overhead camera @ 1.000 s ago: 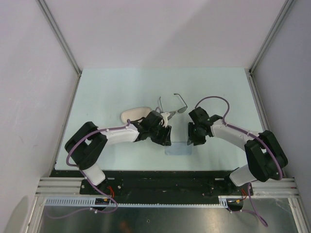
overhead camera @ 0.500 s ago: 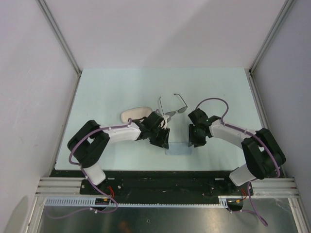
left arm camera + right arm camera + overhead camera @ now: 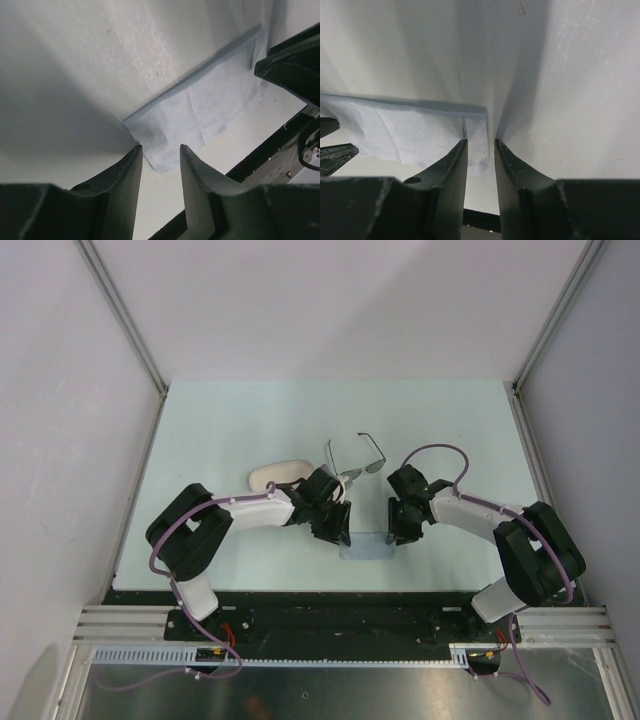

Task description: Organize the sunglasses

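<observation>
The sunglasses (image 3: pixel 358 466) lie on the table with their temple arms unfolded, behind both grippers and touched by neither. A light-blue cloth (image 3: pixel 368 546) lies flat near the front edge. My left gripper (image 3: pixel 341 533) is at its left end. In the left wrist view the left gripper (image 3: pixel 161 152) has a narrow gap between its jaws, and a corner of the cloth (image 3: pixel 210 107) lies in that gap. My right gripper (image 3: pixel 397 533) is at the right end. In the right wrist view the right gripper (image 3: pixel 481 145) straddles the edge of the cloth (image 3: pixel 405 130), jaws apart.
An oblong beige case (image 3: pixel 273 475) rests just left of the sunglasses, behind the left wrist. The table's dark front rail (image 3: pixel 330 595) runs close below the cloth. The enclosure's side posts (image 3: pixel 140 360) bound the table.
Both grippers have narrowed their jaws over the cloth's ends. The left arm has shifted slightly right and toward the front edge. The sunglasses and case have not moved.
</observation>
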`<control>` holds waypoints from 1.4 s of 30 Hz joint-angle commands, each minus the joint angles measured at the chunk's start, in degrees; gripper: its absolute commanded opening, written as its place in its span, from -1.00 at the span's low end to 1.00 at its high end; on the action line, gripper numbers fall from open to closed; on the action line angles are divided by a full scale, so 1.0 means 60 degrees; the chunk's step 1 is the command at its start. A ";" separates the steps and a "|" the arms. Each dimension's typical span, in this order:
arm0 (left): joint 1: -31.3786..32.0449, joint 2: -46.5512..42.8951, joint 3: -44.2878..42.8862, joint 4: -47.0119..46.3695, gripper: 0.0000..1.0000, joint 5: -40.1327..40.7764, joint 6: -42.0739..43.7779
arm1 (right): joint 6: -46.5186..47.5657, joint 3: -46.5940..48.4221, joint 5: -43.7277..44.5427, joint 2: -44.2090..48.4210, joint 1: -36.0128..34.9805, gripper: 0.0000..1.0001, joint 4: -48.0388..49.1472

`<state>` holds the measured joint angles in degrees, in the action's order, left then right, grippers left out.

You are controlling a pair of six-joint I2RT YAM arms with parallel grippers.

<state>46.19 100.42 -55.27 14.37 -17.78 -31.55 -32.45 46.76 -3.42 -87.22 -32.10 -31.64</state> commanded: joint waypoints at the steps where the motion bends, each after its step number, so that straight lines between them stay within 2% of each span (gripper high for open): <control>1: -0.0038 0.0299 -0.0105 0.0330 -0.16 0.0487 -0.0264 | 0.0090 -0.0147 -0.0323 -0.0229 -0.0026 -0.36 0.0248; 9: -0.0038 0.0446 -0.0149 0.0490 -0.21 0.0634 -0.0191 | 0.0017 -0.0133 -0.0280 -0.0449 -0.0056 -0.63 0.0190; 18: -0.0038 0.0519 -0.0149 0.0637 -0.24 0.0810 -0.0088 | -0.0100 -0.0133 -0.0221 -0.0580 -0.0100 -0.78 0.0219; 34: -0.0023 0.0856 -0.0281 0.0871 -0.37 0.0883 -0.0117 | -0.0173 -0.0147 -0.0206 -0.0624 -0.0261 -0.82 0.0307; 42: -0.0023 0.0943 -0.0384 0.1236 -0.60 0.1322 -0.0249 | -0.0100 -0.0133 -0.0221 -0.0639 -0.0246 -0.83 0.0307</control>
<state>46.13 102.94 -57.87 16.43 -16.01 -33.15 -33.04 46.81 -6.57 -88.73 -33.04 -29.45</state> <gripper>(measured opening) 0.216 0.087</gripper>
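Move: At the left end of the folded blue-grey cloth the left hand straddles the edge; the cloth's middle lies about 5 cm to its right, 1 cm nearer the base and 1 cm below. The right hand straddles the other end, with that middle some 5 cm to its left, 1 cm back and 1 cm down. From the left hand, the sunglasses are roughly 18 cm ahead and 2 cm right, the glasses case 14 cm ahead and 14 cm left. Closing from about a third open to almost shut, the right hand pinches the cloth's right end while sliding about 1.5 cm left, towards the left hand. The left hand narrows its fingers more slowly around the left end, stopping short of shut, and eases forward and down by little more than half a centimetre each. ##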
